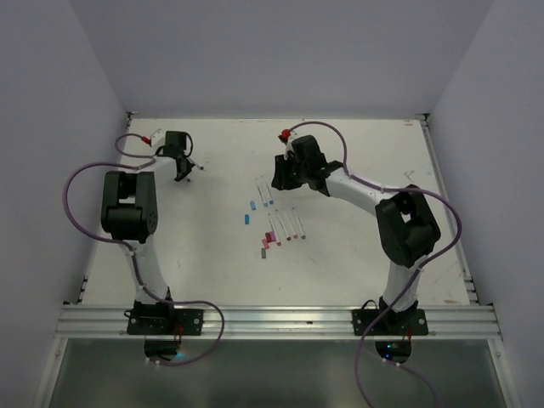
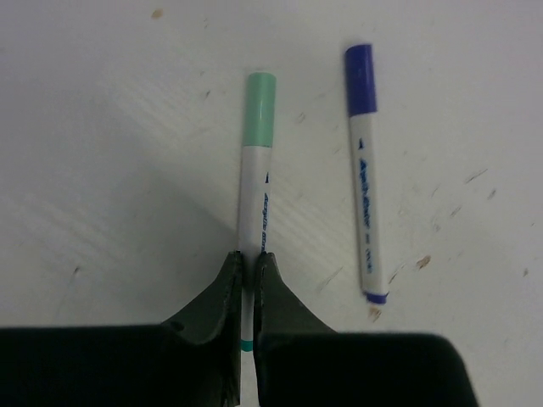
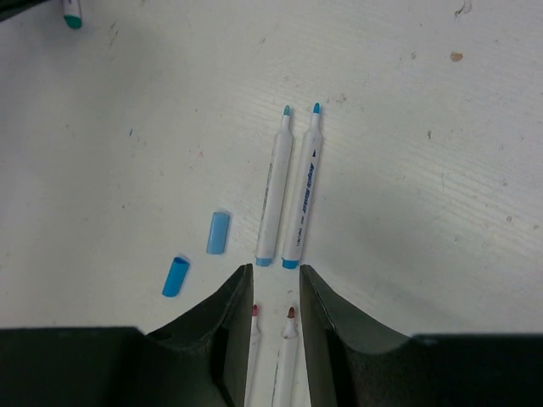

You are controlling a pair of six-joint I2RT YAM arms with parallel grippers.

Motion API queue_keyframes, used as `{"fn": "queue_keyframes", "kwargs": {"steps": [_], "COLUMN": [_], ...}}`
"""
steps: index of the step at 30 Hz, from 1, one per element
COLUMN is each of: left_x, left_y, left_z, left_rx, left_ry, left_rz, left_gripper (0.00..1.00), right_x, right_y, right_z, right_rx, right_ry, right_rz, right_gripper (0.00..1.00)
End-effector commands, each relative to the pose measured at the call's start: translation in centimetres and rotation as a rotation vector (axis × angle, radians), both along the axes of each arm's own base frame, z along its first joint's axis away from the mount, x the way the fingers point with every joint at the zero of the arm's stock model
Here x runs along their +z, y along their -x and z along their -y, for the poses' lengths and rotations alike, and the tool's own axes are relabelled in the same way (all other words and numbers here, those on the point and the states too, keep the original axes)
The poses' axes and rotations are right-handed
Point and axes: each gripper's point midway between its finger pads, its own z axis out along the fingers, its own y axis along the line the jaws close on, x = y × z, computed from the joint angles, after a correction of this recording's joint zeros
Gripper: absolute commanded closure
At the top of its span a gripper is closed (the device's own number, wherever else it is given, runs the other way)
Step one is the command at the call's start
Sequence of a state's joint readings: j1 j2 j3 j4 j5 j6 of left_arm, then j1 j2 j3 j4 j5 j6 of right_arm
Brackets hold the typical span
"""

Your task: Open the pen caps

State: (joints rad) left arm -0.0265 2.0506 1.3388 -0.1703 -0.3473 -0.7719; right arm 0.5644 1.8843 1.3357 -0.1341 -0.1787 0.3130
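In the left wrist view my left gripper (image 2: pixel 247 259) is shut on the white barrel of a pen (image 2: pixel 255 195) lying on the table, its mint-green pen cap (image 2: pixel 260 108) still on at the far end. Beside it lies a second pen (image 2: pixel 366 212) with a dark blue cap (image 2: pixel 360 80). My right gripper (image 3: pixel 276 280) hovers open over two uncapped pink-tipped pens (image 3: pixel 288 339). Just beyond its fingertips lie two uncapped cyan-tipped pens (image 3: pixel 288 191). Two loose blue pen caps (image 3: pixel 218 232) (image 3: pixel 176 276) rest to their left.
From above, the pens and caps cluster mid-table: blue caps (image 1: pixel 253 205), pink caps (image 1: pixel 270 236), a row of uncapped pens (image 1: pixel 287 225). The left gripper (image 1: pixel 181 170) works near the back left, the right gripper (image 1: pixel 285 178) near the centre. White walls ring the table (image 1: pixel 382 272).
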Motion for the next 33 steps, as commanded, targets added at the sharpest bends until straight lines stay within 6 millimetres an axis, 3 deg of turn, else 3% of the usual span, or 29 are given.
{"fn": "queue_keyframes", "kwargs": {"steps": [1, 4, 7, 10, 11, 13, 14, 15, 16, 17, 18, 19, 20, 21, 22, 24, 27, 33], "left_x": [0.4, 2.6, 6.2, 9.3, 11.0, 11.4, 13.6, 14.0, 13.2, 14.9, 15.0, 14.2, 15.4, 14.8, 15.7, 15.7, 15.4, 15.6], "left_y": [5.0, 5.7, 7.1, 7.5, 7.1, 9.0, 9.3, 10.0, 11.4, 12.0, 12.8, 14.0, 14.6, 16.0, 16.6, 17.9, 19.3, 19.5], "left_z": [-1.1, -0.7, 0.5, 3.8, 6.6, 9.3, 11.9, 13.2, 14.2, 15.8, 17.1, 17.9, 19.0, 20.2, 20.9, 22.3, 23.3, 23.3], "left_rx": [0.049, 0.038, -0.039, -0.207, -0.345, -0.486, -0.628, -0.667, -0.709, -0.808, -0.837, -0.862, -0.926, -0.953, -0.987, -1.015, -1.045, -1.035], "left_ry": [-0.015, 0.005, 0.04, 0.124, 0.206, 0.29, 0.361, 0.418, 0.461, 0.498, 0.549, 0.583, 0.599, 0.643, 0.646, 0.679, 0.696, 0.702], "left_rz": [-0.041, 0.037, 0.135, 0.267, 0.352, 0.412, 0.523, 0.552, 0.555, 0.636, 0.643, 0.635, 0.697, 0.679, 0.725, 0.719, 0.713, 0.712], "left_gripper": [1.0, 1.0, 1.0, 1.0, 1.0, 1.0, 1.0, 1.0, 1.0, 1.0, 1.0, 1.0, 1.0, 1.0, 1.0, 1.0, 1.0, 1.0], "right_x": [3.5, 3.7, 3.9, 3.9, 4.1, 4.4, 4.9, 5.9, 5.9, 5.7, 6.9, 6.7, 7.2, 8.0, 8.0, 8.5, 9.0, 8.8], "right_y": [0.0, 0.5, 1.3, 2.2, 2.5, 3.4, 3.8, 4.2, 4.7, 4.9, 5.1, 5.3, 5.4, 5.1, 5.2, 4.9, 4.8, 5.2], "right_z": [-0.1, 0.1, 0.3, 0.0, -0.2, -1.0, -1.5, -2.7, -3.2, -3.9, -4.9, -5.3, -5.8, -6.5, -6.6, -7.0, -7.4, -7.9], "right_rx": [0.003, 0.003, 0.002, 0.014, 0.017, 0.053, 0.053, 0.106, 0.127, 0.129, 0.177, 0.182, 0.173, 0.19, 0.188, 0.182, 0.183, 0.175], "right_ry": [-0.053, -0.061, -0.072, -0.094, -0.115, -0.175, -0.221, -0.294, -0.331, -0.381, -0.45, -0.483, -0.542, -0.598, -0.622, -0.67, -0.718, -0.735], "right_rz": [0.065, 0.056, 0.045, 0.022, 0.009, -0.01, -0.026, -0.022, -0.037, -0.078, -0.067, -0.084, -0.122, -0.093, -0.104, -0.111, -0.116, -0.124], "right_gripper": [0.68, 0.68, 0.68, 0.68, 0.68, 0.68, 0.68, 0.68, 0.68, 0.67, 0.67, 0.67, 0.67, 0.67, 0.67, 0.66, 0.66, 0.65]}}
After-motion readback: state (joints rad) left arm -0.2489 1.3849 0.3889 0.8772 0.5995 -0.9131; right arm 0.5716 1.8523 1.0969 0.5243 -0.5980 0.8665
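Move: The left hand already pinches the green-capped pen low over the table; the right gripper it is taken to is about 33 cm to its right, 10 cm back and 8 cm higher. The dark blue pen lies some 4 cm ahead and 3 cm right of the left hand. From the right hand, the green cap is roughly 14 cm ahead, 36 cm left, 8 cm down; two uncapped blue pens lie 2 cm ahead, 3 cm left, 9 cm below, two loose blue caps 5 cm back, 8 cm left at that level. Back first, low over the table for about 9 cm, then up and in a wide swing to the right and farther back, the left hand carries the green-capped pen to the right gripper, turning clockwise and levelling its fingers, grip kept. The right hand, fingers still open, eases back, then left and up some 7 cm, rolling its left side up to meet the cap. ##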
